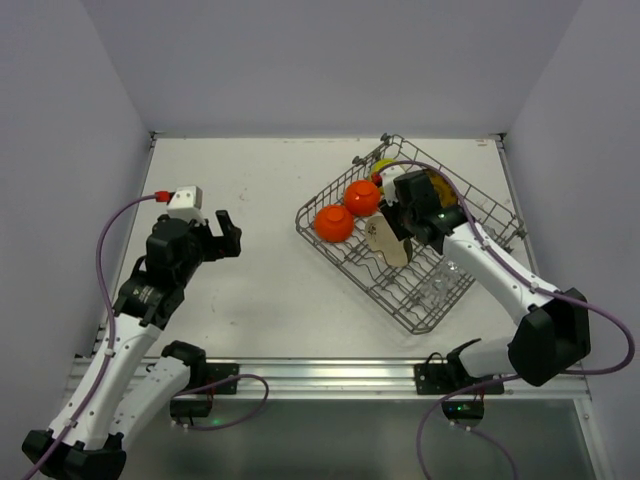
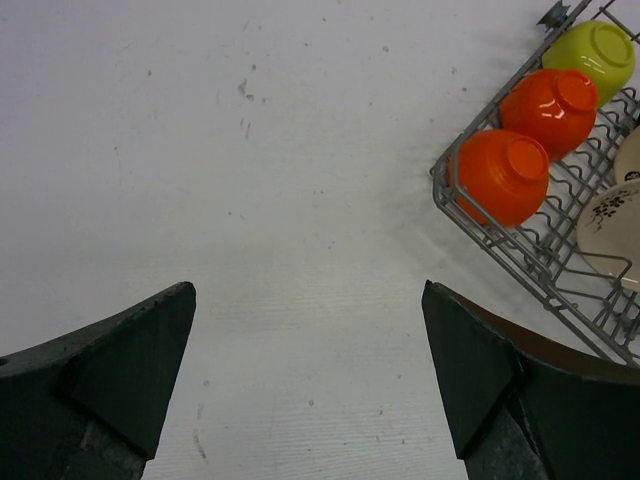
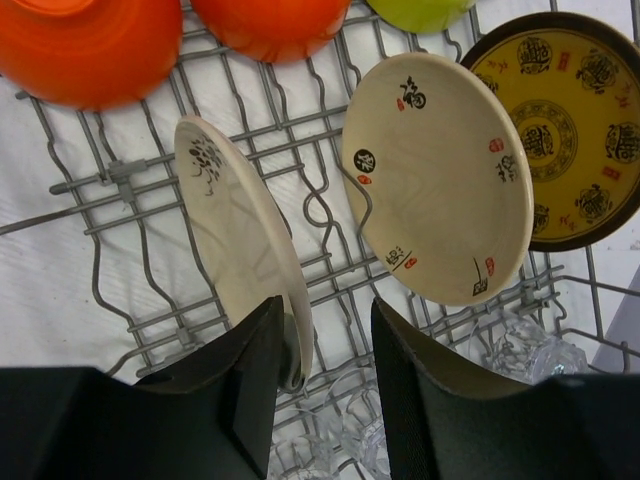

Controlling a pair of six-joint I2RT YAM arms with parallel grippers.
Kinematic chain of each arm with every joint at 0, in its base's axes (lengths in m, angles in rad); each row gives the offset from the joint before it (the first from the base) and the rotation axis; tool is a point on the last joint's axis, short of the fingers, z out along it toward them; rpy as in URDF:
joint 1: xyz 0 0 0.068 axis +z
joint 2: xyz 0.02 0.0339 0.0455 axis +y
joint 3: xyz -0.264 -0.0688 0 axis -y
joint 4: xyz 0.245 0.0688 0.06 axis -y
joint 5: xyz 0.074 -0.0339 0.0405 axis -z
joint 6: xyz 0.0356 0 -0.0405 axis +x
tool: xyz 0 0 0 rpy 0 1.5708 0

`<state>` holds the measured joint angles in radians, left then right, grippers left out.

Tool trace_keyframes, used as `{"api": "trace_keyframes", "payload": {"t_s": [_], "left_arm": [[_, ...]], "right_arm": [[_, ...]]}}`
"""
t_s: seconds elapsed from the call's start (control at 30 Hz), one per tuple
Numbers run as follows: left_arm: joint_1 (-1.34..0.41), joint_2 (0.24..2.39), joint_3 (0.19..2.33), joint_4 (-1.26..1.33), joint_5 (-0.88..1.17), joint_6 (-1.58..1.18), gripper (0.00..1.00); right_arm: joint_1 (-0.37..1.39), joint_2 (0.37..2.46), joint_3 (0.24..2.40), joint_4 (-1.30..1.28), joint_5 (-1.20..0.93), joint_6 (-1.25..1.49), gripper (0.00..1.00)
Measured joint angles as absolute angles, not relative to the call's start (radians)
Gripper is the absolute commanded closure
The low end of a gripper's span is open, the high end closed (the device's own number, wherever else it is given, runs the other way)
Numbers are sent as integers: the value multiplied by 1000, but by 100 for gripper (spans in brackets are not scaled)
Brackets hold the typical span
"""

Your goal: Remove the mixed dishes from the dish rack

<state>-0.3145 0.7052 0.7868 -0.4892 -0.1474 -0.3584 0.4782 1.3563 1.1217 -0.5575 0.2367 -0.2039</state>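
Note:
The grey wire dish rack (image 1: 400,300) stands at the right of the table. In it are two orange bowls (image 1: 333,223) (image 1: 362,197), a yellow-green bowl (image 1: 382,167), a beige plate (image 1: 385,243) and clear glasses (image 1: 440,285). My right gripper (image 3: 327,303) is inside the rack, jaws open astride the rim of an upright beige plate (image 3: 240,230); the rim lies against the left finger, with a gap to the right finger. A second beige plate (image 3: 440,190) and the brown-and-yellow plate (image 3: 580,130) stand behind. My left gripper (image 2: 307,290) is open and empty over bare table.
The rack's near corner (image 2: 520,260) with both orange bowls (image 2: 505,175) lies at the upper right of the left wrist view. White walls enclose the table at the left, back and right. The white table top (image 1: 260,290) stretches left of the rack.

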Motion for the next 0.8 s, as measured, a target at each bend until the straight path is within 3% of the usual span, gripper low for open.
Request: {"api": "trace_keyframes", "payload": {"t_s": [0.47, 0.8], "left_arm": [[-315, 694, 787, -487, -141, -358, 0], [-314, 691, 787, -487, -141, -357, 0]], "right_arm": [[485, 1414, 1105, -526, 245, -219, 61], [499, 1420, 1099, -512, 245, -226, 83]]}}
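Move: The right hand hangs just over the rear right rim of the white dish standing in the rack; the dish's middle lies about 2 cm ahead, 3 cm left and 5 cm below. The second white dish is about 6 cm ahead and 4 cm right, the near orange bowl 4 cm ahead and 14 cm left, the far orange bowl 9 cm ahead and 8 cm left. From the left hand the white dish is roughly 8 cm ahead, 30 cm right, 11 cm below. The right hand sinks about 2.5 cm over the white dish's rim, its half-open fingers narrowing around that rim. ##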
